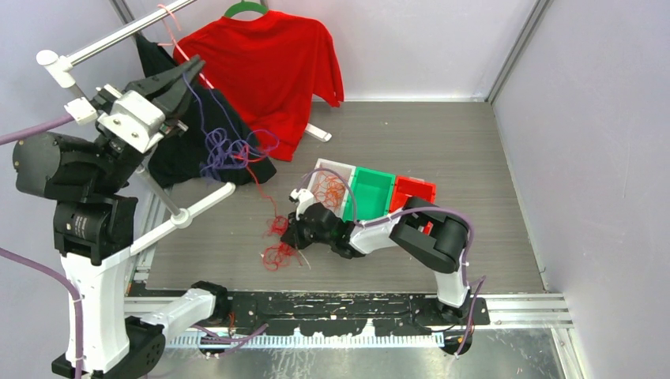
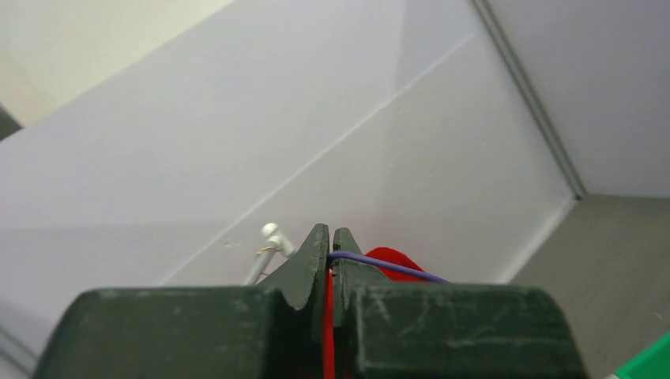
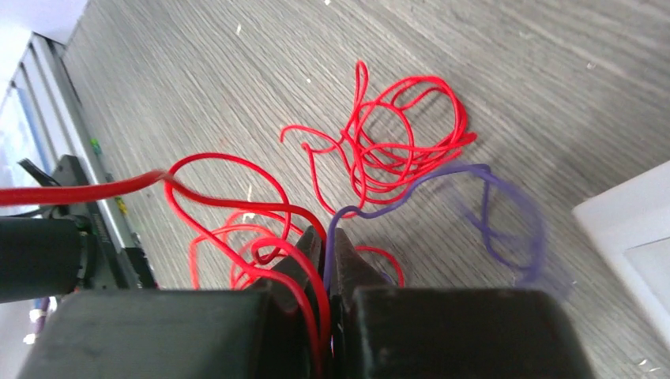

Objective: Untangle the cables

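The cables are thin red and purple wires. My left gripper (image 1: pixel 188 73) is raised high at the left and is shut on a purple strand (image 2: pixel 389 269). From it a purple clump (image 1: pixel 225 154) hangs in front of the black garment. Red cables (image 1: pixel 276 241) trail down to the table. My right gripper (image 1: pixel 294 237) is low over the table, shut on a red strand (image 3: pixel 312 304) and a purple strand (image 3: pixel 466 178). Loose red loops (image 3: pixel 395 146) lie just beyond its fingertips (image 3: pixel 310 246). Orange cables (image 1: pixel 330 189) lie in the white bin.
A white bin (image 1: pixel 338 167), a green bin (image 1: pixel 371 193) and a red bin (image 1: pixel 415 192) stand in a row right of the right gripper. A red T-shirt (image 1: pixel 269 63) and a black garment (image 1: pixel 170 150) hang from a white rack (image 1: pixel 118 35) at the back left.
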You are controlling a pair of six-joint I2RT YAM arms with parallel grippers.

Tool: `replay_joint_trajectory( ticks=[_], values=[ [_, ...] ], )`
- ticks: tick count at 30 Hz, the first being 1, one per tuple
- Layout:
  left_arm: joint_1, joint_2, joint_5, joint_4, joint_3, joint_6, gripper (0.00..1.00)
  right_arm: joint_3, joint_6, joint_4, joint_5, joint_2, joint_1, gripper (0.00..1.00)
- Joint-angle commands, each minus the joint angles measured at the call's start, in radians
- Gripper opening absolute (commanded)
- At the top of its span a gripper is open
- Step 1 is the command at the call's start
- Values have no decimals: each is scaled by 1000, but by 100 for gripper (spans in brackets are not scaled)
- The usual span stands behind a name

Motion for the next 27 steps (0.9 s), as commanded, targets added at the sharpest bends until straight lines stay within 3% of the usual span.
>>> replay_joint_trajectory(
  ticks=[1,9,12,15,21,23,27],
  values=[
    [1,3,-204,243,14,29,0,7,-17,9,46,20,21,3],
    [1,27,-352,466,-1,89,0,13,-32,-24,106,28,36,1],
    [0,64,-348,361,91,69,0,19,-42,-26,102,25,38,3],
    [0,32,-297,382,16,63,0,36,-61,-53,106,17,40,6],
    [0,-6,-168,171,-35,33,0,41,-69,-74,87,-29,40,32],
    [1,-36,-164,216,-106,12,0,54,-77,-106,85,-48,40,39],
    [1,-51,-196,270,-145,-10,0,70,-96,-128,67,-105,41,62]
  ],
)
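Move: The left hand, already clamped on the purple cable, is high up; the purple bundle hangs about 27 cm straight beneath it. The red cable's pile lies some 62 cm below that hand, level with it and about 6 cm to its right. From the right hand, which still pinches the red strands, the pile's middle is roughly 3 cm to the left, level and 4 cm below; the white bin's middle is about 12 cm ahead and 11 cm to the right. Up and to the left, about 8 cm up and 5 cm across, the left hand hoists the purple cable away from the red pile, its fingers tipping up some 15 degrees and swinging counter-clockwise; it then sinks about 6 cm and eases a little back to the right, grip kept. Meanwhile the right hand goes down about 2 cm towards the table, holds the red strands low, then opens past half and lets them go. ##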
